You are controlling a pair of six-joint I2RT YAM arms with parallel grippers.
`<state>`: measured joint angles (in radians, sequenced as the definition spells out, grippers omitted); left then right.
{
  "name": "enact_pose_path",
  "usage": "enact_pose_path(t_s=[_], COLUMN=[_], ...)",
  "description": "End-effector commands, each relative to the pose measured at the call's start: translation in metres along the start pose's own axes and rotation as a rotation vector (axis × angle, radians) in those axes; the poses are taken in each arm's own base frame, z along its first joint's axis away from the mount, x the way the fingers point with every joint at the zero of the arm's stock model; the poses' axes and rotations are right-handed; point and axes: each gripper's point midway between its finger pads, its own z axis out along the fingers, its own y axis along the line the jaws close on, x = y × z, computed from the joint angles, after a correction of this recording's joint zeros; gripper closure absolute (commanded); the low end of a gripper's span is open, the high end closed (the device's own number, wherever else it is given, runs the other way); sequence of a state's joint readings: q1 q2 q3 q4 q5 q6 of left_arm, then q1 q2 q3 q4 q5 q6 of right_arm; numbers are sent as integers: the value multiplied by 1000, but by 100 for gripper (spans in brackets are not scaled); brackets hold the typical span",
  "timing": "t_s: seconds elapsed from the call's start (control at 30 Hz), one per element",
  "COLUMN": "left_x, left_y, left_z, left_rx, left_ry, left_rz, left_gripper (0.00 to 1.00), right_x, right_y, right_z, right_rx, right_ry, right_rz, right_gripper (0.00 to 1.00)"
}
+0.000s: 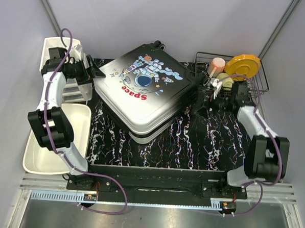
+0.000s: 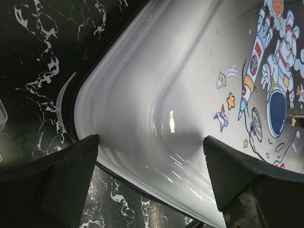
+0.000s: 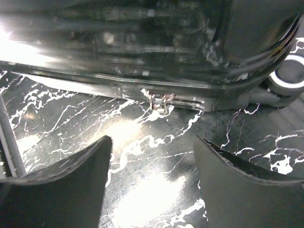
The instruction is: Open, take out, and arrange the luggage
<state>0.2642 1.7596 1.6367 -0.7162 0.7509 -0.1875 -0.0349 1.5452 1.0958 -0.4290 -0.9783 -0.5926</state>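
The luggage lies flat and closed on the black marbled mat, astronaut print and red "Space" facing up. My left gripper is at its far-left corner. In the left wrist view the left gripper is open, with the white rounded corner of the luggage between its fingers. My right gripper is low at the luggage's right side. In the right wrist view the right gripper is open over bare mat, just short of the black shell, a zipper pull and a wheel.
A white tub sits at the near left, with a white drawer unit behind it. A wire rack at the back right holds a yellow plate and a pink cup, close behind the right arm.
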Motion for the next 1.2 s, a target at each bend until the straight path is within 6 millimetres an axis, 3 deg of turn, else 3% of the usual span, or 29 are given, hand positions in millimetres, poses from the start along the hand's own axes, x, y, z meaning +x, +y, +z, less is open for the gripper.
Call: enact_pose_path(t_s=[0.0, 0.07, 0.13, 0.3, 0.47, 0.5, 0.8, 1.17], left_x=[-19, -8, 2, 24, 39, 41, 41, 40], left_y=[-50, -57, -70, -99, -99, -98, -102, -102], left_z=[-32, -36, -45, -64, -63, -62, -53, -55], left_rx=[64, 76, 91, 149, 145, 148, 164, 160], left_ry=[-99, -90, -95, -109, -89, -82, -59, -66], left_rz=[210, 237, 280, 369, 360, 348, 324, 324], left_gripper=[5, 5, 5, 3, 3, 3, 3, 4], right_x=[-19, -30, -19, -20, -19, -20, -12, 9], right_y=[3, -4, -8, -22, -20, -10, 0, -5], right_z=[-10, -11, -4, 5, 17, 24, 44, 42], right_rx=[142, 203, 208, 220, 165, 134, 68, 125], right_ry=[-205, -281, -271, -303, -295, -291, -191, -106], right_rz=[-149, -235, -214, -203, -207, -219, -295, -264], right_gripper=[27, 30, 34, 45, 51, 51, 54, 55])
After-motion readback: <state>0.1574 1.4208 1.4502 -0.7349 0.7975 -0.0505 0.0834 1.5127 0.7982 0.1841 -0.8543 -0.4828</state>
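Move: The zipper pull on the luggage's right side lies about 6 cm to the left of my right hand, 2 cm ahead and 4 cm lower. The luggage's middle is some 22 cm left and 5 cm ahead of that hand; the green mug stands roughly 13 cm ahead and 10 cm right. From my left hand, at the luggage's left corner, the luggage's middle is about 17 cm right and 4 cm back, the zipper pull some 36 cm right and 9 cm back. My right hand dips back and down about 2.5 cm, swings forward some 4 cm, then slides 3 cm left to bring its fingertips up to the zipper pull, rolling about 15 degrees so its forward side rises and narrowing its fingers to about half open. Meanwhile my left hand, still wide open, leaves the left corner, pulling back, rising and going right over the lid, then sinks a little and hovers. ##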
